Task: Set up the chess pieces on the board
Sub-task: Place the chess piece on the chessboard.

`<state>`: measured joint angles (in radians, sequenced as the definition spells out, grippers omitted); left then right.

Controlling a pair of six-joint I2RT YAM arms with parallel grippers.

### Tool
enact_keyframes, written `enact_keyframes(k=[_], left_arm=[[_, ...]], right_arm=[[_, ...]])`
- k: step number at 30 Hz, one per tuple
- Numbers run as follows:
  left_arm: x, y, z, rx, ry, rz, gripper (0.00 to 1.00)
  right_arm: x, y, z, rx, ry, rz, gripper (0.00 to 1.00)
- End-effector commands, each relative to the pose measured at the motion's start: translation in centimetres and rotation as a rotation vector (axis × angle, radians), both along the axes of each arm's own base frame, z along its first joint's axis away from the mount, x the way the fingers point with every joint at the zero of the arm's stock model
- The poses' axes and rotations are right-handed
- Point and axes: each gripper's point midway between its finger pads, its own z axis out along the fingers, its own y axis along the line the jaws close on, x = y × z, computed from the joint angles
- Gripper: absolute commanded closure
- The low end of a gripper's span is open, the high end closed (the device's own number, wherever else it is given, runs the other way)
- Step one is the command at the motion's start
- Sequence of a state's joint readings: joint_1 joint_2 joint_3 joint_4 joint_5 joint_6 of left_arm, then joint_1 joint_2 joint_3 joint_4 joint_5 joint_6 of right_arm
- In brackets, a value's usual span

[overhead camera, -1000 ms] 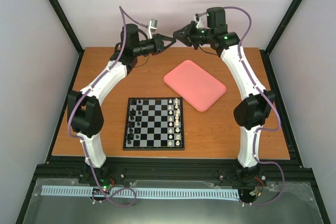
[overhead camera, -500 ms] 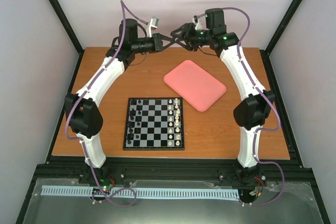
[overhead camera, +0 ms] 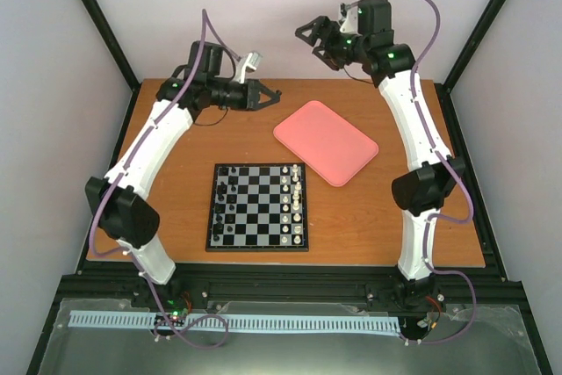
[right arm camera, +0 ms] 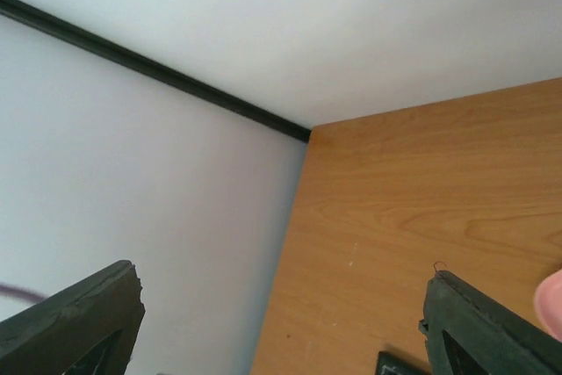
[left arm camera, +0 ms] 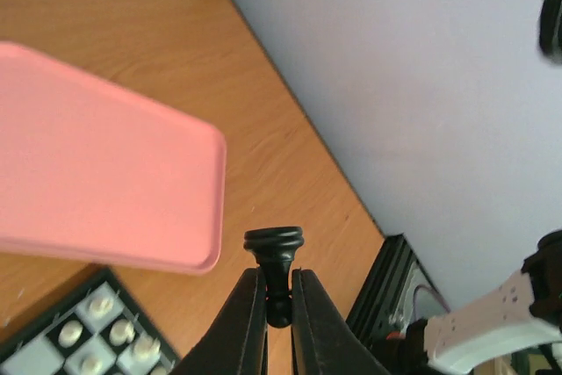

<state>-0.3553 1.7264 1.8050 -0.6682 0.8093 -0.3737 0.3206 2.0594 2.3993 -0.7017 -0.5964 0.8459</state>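
A black chess piece (left arm camera: 274, 243) is pinched by its stem between the fingers of my left gripper (left arm camera: 278, 274), its round base pointing away from the camera. That gripper (overhead camera: 268, 94) hovers over the back of the table, left of the pink tray. My right gripper (overhead camera: 307, 37) is raised high near the back wall, open and empty, and the right wrist view shows its jaws wide apart (right arm camera: 281, 283). The board (overhead camera: 255, 247) lies near the table's front edge, with black chess pieces (overhead camera: 224, 199) along its left columns and white pieces (overhead camera: 297, 204) along its right columns.
The pink tray (overhead camera: 325, 141) lies tilted behind and right of the board, with nothing in it. It is also in the left wrist view (left arm camera: 97, 173), where a corner of the board (left arm camera: 112, 280) shows. White walls and black frame posts enclose the table.
The two grippers were tip to tip at the back. The right gripper has opened and risen away. The left gripper has drawn back to the left and lower with the black piece.
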Motion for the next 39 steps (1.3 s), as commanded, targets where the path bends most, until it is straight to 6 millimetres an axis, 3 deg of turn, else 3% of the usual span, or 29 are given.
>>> enact_keyframes(k=[1,7,9,13,19,26,31,39], left_arm=[[-4.6,3.4,-2.0,0.185,0.067,0.021,0.99],[-9.4,7.2,-6.8,0.359,0.236,0.106,0.99],[-10.8,7.8,-8.2,0.387,0.297,0.120,0.99],[-13.9,9.4,-10.6,0.484,0.440,0.184,0.99],[-18.4,11.5,-11.9,0.535,0.622,0.257,0.99],[-21.8,12.0,-11.9,0.547,0.761,0.226,0.99],[-24.7,12.2,-14.0,0.564,0.865,0.173,0.99],[-26.4,12.7,-17.0,0.647,0.934,0.133,0.99]], right_arm=[[0.4,-2.0,-2.3,-0.160,-0.009,-0.062,0.00],[-1.3,-4.8,-6.2,-0.377,0.017,-0.107,0.00],[-2.3,-5.5,-8.7,-0.431,0.058,-0.103,0.00],[-4.1,-6.2,-10.4,-0.458,0.070,-0.091,0.00],[-5.5,-6.8,-10.9,-0.487,0.060,-0.077,0.00],[-6.7,-6.9,-11.7,-0.478,0.064,-0.065,0.00],[-8.0,-7.1,-12.5,-0.468,0.075,-0.055,0.00],[-9.5,-7.6,-14.0,-0.480,0.095,-0.047,0.00]])
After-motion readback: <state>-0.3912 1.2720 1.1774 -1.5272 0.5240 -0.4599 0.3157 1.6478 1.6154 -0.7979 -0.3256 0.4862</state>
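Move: The pawn in the left fingers is meant for the empty square in the near-left part of the chessboard, about 26 cm back, 12 cm to the left and 32 cm below. The corner rook stands some 3 cm left of that square, the nearest black pawn 3 cm farther out from it. The pink tray lies about 2 cm ahead of the left hand and 12 cm to its right, well below. From the right hand the square is roughly 37 cm back, 17 cm left and 38 cm down. Back towards the base, down and leftward, the left hand swings about 25 cm back from beyond the board to above its near-left corner, still pinching the pawn by its head and turning its fingers from nearly level to steeply down. The right hand, empty and wide open, sinks some 15 cm while drawing back and to the right over the pink tray. ##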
